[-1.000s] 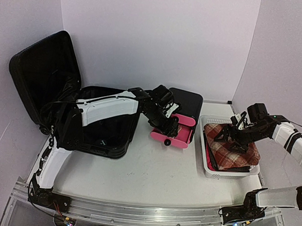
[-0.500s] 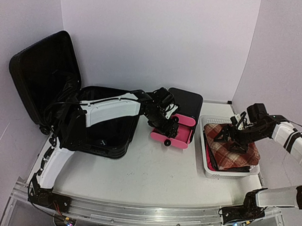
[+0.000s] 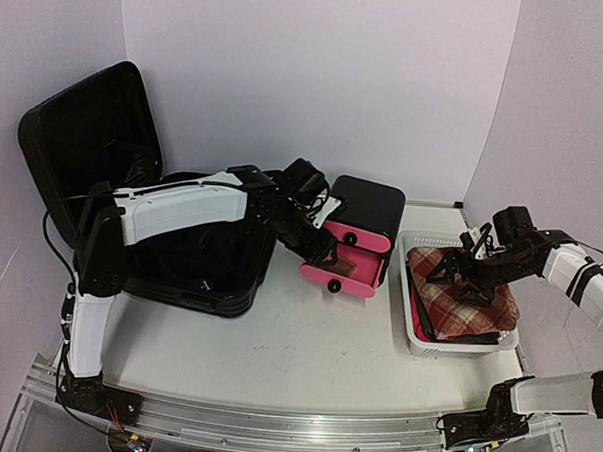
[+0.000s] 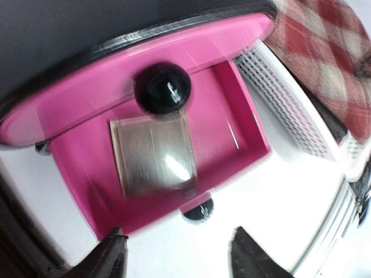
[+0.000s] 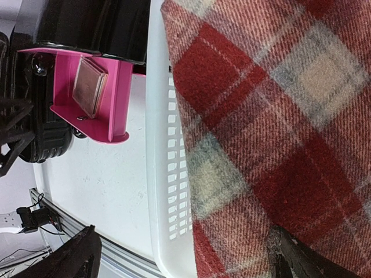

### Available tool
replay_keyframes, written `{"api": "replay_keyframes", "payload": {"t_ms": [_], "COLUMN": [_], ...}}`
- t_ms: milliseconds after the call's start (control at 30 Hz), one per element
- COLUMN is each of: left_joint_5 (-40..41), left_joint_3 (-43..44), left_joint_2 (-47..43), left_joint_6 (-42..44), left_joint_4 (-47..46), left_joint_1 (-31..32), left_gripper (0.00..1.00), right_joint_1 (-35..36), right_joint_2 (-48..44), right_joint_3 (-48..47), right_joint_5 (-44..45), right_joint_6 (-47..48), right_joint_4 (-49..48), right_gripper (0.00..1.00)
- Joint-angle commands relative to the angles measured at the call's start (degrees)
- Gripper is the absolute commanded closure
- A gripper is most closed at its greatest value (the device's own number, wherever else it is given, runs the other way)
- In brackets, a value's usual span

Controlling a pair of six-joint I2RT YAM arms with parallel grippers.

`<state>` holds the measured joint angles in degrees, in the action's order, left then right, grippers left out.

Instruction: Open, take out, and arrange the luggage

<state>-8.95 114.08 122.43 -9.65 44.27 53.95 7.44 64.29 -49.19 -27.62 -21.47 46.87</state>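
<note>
The luggage (image 3: 85, 146) stands open at the left, its lid upright and its black base (image 3: 204, 282) flat on the table. My left gripper (image 3: 322, 253) hovers open at the front of a black box (image 3: 373, 204) with pink drawers. In the left wrist view the gripper (image 4: 181, 255) holds nothing. Just beyond its tips lies the pulled-out lower drawer (image 4: 75, 174) with a clear square piece (image 4: 153, 153) inside and a black knob (image 4: 196, 212). My right gripper (image 3: 470, 273) stands wide open over a red plaid cloth (image 5: 278, 116), one finger (image 5: 295, 260) resting on it.
The plaid cloth fills a white mesh basket (image 3: 409, 331) at the right, close beside the drawer box. The upper drawer is shut, its black knob (image 4: 163, 88) facing me. Purple walls close in the back and both sides.
My left gripper has risen a little and shifted slightly to the left, still by the pink drawers. The open lower drawer now shows. The right arm has stayed put.
</note>
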Motion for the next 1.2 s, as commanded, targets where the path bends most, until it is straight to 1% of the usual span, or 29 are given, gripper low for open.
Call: {"api": "replay_keyframes", "payload": {"t_ms": [0,133,200,267,433,700,1167], "left_joint_5": [-2.84,-3.42,-2.19,-0.52,3.81,11.67,13.19], "left_joint_3": [-10.95,-25.22,-29.17,-30.49,-27.38,-24.51,-15.65], "left_joint_2": [-9.67,-13.24,-13.05,-11.5,-5.3,-3.93,2.11], "left_joint_6": [-2.26,-8.71,-11.57,-13.43,-14.6,-11.58,-7.14], "left_joint_4": [-8.68,-23.19,-29.29,-32.91,-35.42,-37.17,-37.51], "left_joint_1": [-0.08,-0.08,-0.08,0.0,0.1,0.1,-0.03], "left_gripper": [0.53,0.65,0.69,0.71,0.75,0.75,0.72], "right_joint_1": [0.19,0.2,0.15,0.14,0.16,0.12,0.19], "right_joint_2": [-0.2,-0.02,-0.19,-0.3,-0.67,-2.4,-2.12], "right_joint_3": [0.39,0.49,0.58,0.56,0.67,1.38,-0.09], "right_joint_5": [-0.39,-0.98,-1.05,-1.21,-1.45,-0.95,-1.52], "right_joint_6": [-0.03,-0.55,-0.82,-0.82,-1.04,-1.64,-1.97], "right_joint_4": [-2.5,-2.99,-3.23,-3.28,-3.19,-2.86,-2.29], "right_gripper": [0.02,0.02,0.02,0.02,0.02,0.02,0.02]}}
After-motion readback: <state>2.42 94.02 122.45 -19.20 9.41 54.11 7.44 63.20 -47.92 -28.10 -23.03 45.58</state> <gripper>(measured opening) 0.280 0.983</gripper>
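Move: The front of the open drawer lies nearly straight below my left hand, about 8 cm down, 1 cm ahead and 3 cm to the right. The brown box lies inside it, some 5 cm ahead of my hand, 5 cm right and 9 cm down. The black cabinet body is about 12 cm ahead, 8 cm right and 6 cm lower. From my right hand the drawer front is roughly 24 cm left, 4 cm ahead and 7 cm down. My left hand, already clear of the box, first swings about 3 cm back and left while my fingers close most of the way. I then drop some 9 cm in front of the open drawer and drive forward about 8 cm, rising 5 cm and edging right, my hand turning counter-clockwise, and push the drawer front towards the cabinet with the nearly shut fingertips. ##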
